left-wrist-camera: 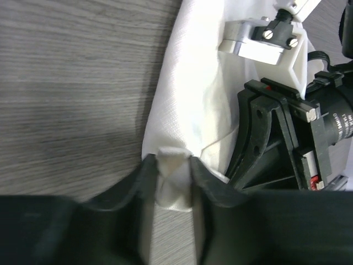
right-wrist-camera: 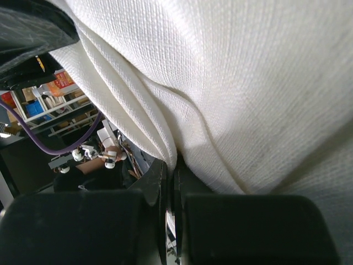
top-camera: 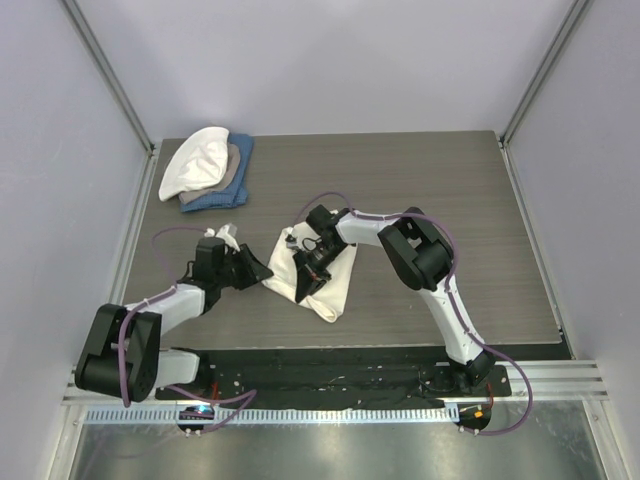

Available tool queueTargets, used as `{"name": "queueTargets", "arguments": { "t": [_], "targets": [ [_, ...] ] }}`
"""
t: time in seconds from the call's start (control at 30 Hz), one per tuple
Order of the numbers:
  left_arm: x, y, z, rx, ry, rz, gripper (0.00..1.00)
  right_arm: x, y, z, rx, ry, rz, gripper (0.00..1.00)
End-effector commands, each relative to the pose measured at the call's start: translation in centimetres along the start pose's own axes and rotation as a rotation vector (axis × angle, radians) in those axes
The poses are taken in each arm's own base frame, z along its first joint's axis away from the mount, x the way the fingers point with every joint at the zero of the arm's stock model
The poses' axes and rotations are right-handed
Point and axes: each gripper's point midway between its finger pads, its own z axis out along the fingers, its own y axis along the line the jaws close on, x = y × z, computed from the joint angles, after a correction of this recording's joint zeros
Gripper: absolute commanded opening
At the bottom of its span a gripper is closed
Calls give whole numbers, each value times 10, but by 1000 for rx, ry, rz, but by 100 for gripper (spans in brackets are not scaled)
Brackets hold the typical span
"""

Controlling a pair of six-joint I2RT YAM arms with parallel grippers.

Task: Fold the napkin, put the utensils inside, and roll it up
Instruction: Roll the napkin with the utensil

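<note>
The cream napkin lies folded and bunched at the middle of the table. My left gripper reaches in from the left, and in the left wrist view its gripper has both fingers pressed against a folded corner of the napkin. My right gripper comes over the napkin from the right. The right wrist view shows this gripper shut, with a fold of the napkin pinched between its fingers and lifted close to the lens. The utensils are hidden.
A stack of white, tan and blue cloths sits at the back left corner of the table. Metal frame posts stand at both back corners. The right arm's wrist is close beside my left fingers.
</note>
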Motion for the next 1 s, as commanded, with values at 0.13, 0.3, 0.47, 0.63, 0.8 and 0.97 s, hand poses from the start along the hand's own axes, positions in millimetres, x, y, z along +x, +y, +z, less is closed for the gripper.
{"name": "queueTargets", "arguments": {
  "t": [0.13,0.3,0.47,0.63,0.8,0.97],
  "targets": [
    [-13,11,12,-78,2,25,2,2,-79,-3,371,-32,9,10],
    [-8,15,11,-116,55,4,0,-18,-49,-31,426,-147,-95,35],
    [-8,14,10,-140,86,-15,0,-29,-26,-73,551,-334,-220,52],
    [-7,15,5,-179,123,-26,0,-16,-12,-115,807,-506,-379,61],
    [-10,13,2,-189,130,-25,0,-8,-10,-129,1014,-623,-526,64],
    [-9,13,1,-199,143,-27,0,-8,10,-121,1148,-699,-681,65]
  ]
}}
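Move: The napkin's left corner is already between the left fingers, which are still partly open; the napkin's middle lies about 12 cm to their right and 3 cm ahead. The right hand is shut on the napkin, and its near-right corner is roughly 8 cm to the right and 4 cm back from there, at about the same height. The cloth stack sits some 28 cm ahead and 18 cm left of the left hand. The left fingers close and pinch the napkin's left corner, edging forward about 1 cm, then shift slightly left and tip some 10 degrees steeper. The right fingers open and let go of the napkin, and that hand swings about 8 cm right while going 4 cm forward and 4 to 5 cm up. Its wrist turns some 70 degrees, from pointing back-left to mostly down, ending open above the napkin's near-right corner. ##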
